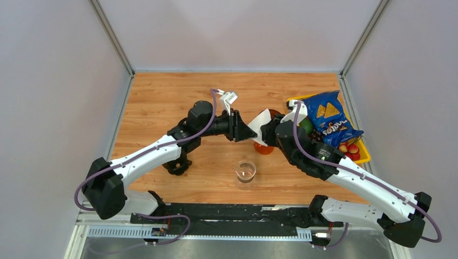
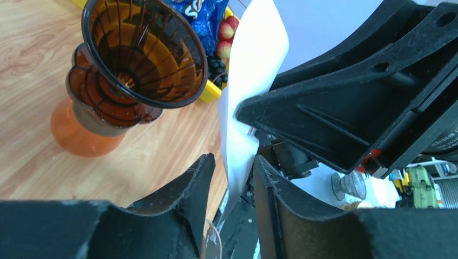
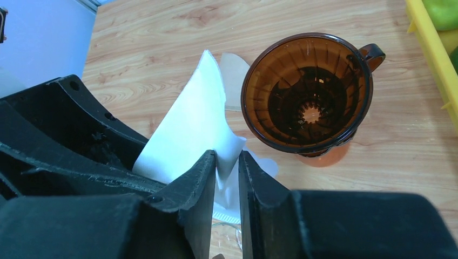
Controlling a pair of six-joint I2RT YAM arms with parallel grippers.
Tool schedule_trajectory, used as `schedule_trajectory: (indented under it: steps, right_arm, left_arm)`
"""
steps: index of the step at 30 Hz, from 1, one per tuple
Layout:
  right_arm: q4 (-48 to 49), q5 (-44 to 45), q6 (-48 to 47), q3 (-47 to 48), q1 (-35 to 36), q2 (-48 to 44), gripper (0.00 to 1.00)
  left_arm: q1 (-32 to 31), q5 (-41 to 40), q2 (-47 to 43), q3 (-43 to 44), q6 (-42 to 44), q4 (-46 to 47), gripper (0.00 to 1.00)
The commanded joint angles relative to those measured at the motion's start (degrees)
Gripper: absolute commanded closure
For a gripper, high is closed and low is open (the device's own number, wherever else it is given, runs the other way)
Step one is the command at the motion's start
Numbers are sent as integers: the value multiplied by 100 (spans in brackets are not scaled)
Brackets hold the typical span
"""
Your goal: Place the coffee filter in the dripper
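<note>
The white paper coffee filter [image 1: 263, 120] hangs in the air between the two grippers, just beside the amber dripper [image 1: 264, 148]. My right gripper [image 3: 227, 154] is shut on the filter [image 3: 189, 129], which fans out to the left of the dripper [image 3: 308, 91]. The dripper stands upright and holds nothing. My left gripper [image 2: 233, 162] has a finger on each side of the filter's [image 2: 251, 81] lower edge. A small gap still shows on its left side. The dripper [image 2: 143, 54] sits up and to the left in that view.
A small clear glass [image 1: 246, 170] stands on the wooden table in front of the dripper. A yellow tray [image 1: 364, 156] at the right holds a blue chip bag [image 1: 329, 116] and fruit. Grey walls close in the table on three sides.
</note>
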Motion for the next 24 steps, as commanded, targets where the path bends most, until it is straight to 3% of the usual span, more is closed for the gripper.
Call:
schedule_trajectory:
  steps: [1,3,7,9,17,21,24]
  right_arm:
    - [303,-97,-94,-8,-8,-11,75]
    - [305,-96,-88,-47,-14,-28,74]
    - [300,-51,-135,-33,-9,-51,70]
    - [306,-11,-207,-4,-13,-68,63]
    - [51,-322,-1508,184,-291,-408,18]
    - [-36,-1202,-1716,199,-1012,-474,5]
    - [-99,-2104,-1859,150,-1710,-424,3]
  left_arm:
    - [-32,39,70,299,22,268,58]
    - [-28,61,110,302,19,296,60]
    - [-35,108,146,338,66,234,92]
    - [-37,73,106,342,183,109,99]
    - [-25,-38,-377,184,1185,-420,100]
    - [85,-77,-720,-41,1585,-422,100]
    - [300,136,-973,-206,1838,-494,100]
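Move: The white filter's middle is about 3 cm right of the left fingertips and 2 cm ahead, and about 2 cm left of the right fingertips that hold it. From the right hand, the dripper stands about 7 cm ahead, 4 cm right and 10 cm lower. The glass beaker lies some 6 cm back, 6 cm left and 20 cm below that hand, and the brown filter roughly 16 cm ahead, 9 cm left and 25 cm below. Staying almost in place, the left hand closes from about half open and pinches the white filter's near lower edge; the right fingers then spread wide, let go of it and move off about 4 cm to the right and slightly forward, towards the dripper. Last, the left hand draws the filter about 2.5 cm left and a little up, rolling some 10 degrees. ##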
